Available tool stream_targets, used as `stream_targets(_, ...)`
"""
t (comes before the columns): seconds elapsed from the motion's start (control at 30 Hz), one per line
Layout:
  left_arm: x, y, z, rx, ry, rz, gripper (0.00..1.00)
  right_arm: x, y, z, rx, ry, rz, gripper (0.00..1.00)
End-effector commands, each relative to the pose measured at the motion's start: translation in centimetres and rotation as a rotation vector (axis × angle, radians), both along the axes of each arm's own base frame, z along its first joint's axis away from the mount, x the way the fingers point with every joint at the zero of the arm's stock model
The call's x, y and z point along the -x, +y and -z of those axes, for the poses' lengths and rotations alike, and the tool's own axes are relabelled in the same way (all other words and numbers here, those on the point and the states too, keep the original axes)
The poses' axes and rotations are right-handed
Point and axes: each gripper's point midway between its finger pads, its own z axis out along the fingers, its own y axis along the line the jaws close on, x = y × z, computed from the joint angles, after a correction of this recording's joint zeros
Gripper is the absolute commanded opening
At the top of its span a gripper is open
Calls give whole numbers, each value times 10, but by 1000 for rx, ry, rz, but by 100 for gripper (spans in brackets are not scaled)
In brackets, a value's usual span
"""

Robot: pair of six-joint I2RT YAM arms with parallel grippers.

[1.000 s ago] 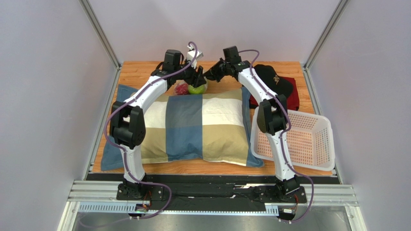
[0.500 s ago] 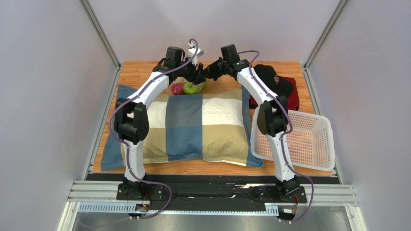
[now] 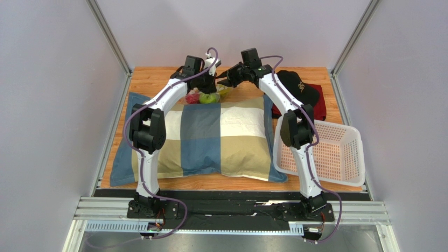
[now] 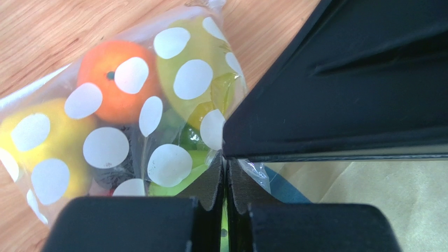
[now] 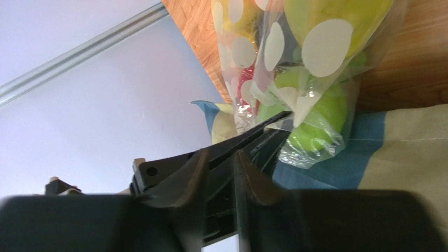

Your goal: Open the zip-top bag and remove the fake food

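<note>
The zip-top bag (image 3: pixel 206 97) is clear with white oval dots and lies at the pillow's far edge. The fake food inside shows as an orange (image 4: pixel 113 89), a yellow lemon (image 4: pixel 47 136) and green pieces (image 5: pixel 315 121). My left gripper (image 4: pixel 226 163) is shut on a fold of the bag's plastic (image 4: pixel 131 121) at its near corner. My right gripper (image 5: pixel 221 155) hangs just beside it, jaws slightly apart with nothing between them. Its black body (image 4: pixel 342 79) fills the upper right of the left wrist view. Both grippers meet above the bag (image 5: pixel 294 63) in the top view, left gripper (image 3: pixel 212 86), right gripper (image 3: pixel 222 82).
A checked pillow (image 3: pixel 221 136) covers the table's middle. A white perforated basket (image 3: pixel 362 152) stands at the right. A black cap (image 3: pixel 294 84) lies on a red cloth (image 3: pixel 318 105) at the back right. Bare wood (image 3: pixel 152 79) shows at the back left.
My left gripper has moved in towards the bag and gone from open to shut on its plastic. The right gripper's jaws have parted a little.
</note>
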Motion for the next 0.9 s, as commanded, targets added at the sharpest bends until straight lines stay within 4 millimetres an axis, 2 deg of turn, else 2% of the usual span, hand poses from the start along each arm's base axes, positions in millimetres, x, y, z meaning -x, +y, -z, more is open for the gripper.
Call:
stream_targets(0.0, -15, 8, -43, -3, -115, -41, 0, -5, -19, -38, -11, -77, 26, 40)
stream_targets(0.03, -15, 8, -48, -3, -130, -35, 0, -11, -31, -34, 28, -102, 30, 61)
stream_targets(0.1, -14, 6, -66, 11, -173, -20, 0, -16, -42, -22, 71, -103, 32, 75)
stream_targets(0.13, -14, 6, -73, 18, -191, -17, 0, -21, -52, -16, 99, -122, 29, 81)
stream_targets(0.17, -12, 6, -81, 25, -203, -14, 0, -23, -58, -10, 111, -118, 31, 82)
stream_targets(0.3, -9, 3, -91, 41, -221, 6, 0, -41, -74, 10, 160, -162, 33, 95)
stream_targets(0.4, -7, 3, -95, 45, -229, 9, 0, -52, -82, 24, 165, -154, 44, 96)
stream_targets(0.43, -7, 4, -97, 46, -233, 7, 0, -56, -85, 37, 174, -135, 51, 96)
stream_targets(0.5, -7, 4, -102, 57, -237, 4, 0, -62, -86, 41, 167, -142, 65, 97)
stream_targets(0.53, -7, 2, -104, 67, -238, 4, 0, -64, -86, 51, 170, -128, 72, 97)
stream_targets(0.63, -4, -4, -104, 97, -225, 24, 0, -74, -81, 53, 128, -120, 108, 97)
stream_targets(0.67, -4, -4, -104, 103, -223, 22, 0, -76, -80, 64, 123, -98, 115, 96)
stream_targets(0.87, -4, -11, -107, 143, -220, 39, 0, -84, -74, 87, 136, -44, 176, 94)
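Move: The right-hand end of the bag's zip lies about 6 cm ahead of the right hand, 6 cm to its right and 13 cm below. From the left hand, already shut on a fold of the bag's film, that zip end is roughly 6 cm ahead, 8 cm right and 7 cm lower. From the right hand, the yellow-green food is 6 cm ahead, 3 cm right, and the green apple level and 3 cm left, both about 11 cm down. Rightward and somewhat forward, the right hand draws off from beside the left fingertips as its nearly shut fingers spread wide, then sinks about 10 cm towards the zip end, stopping short of visible contact. The left hand keeps its pinch on the film and raises it some 4 cm, its fingers tilting slightly upward. ##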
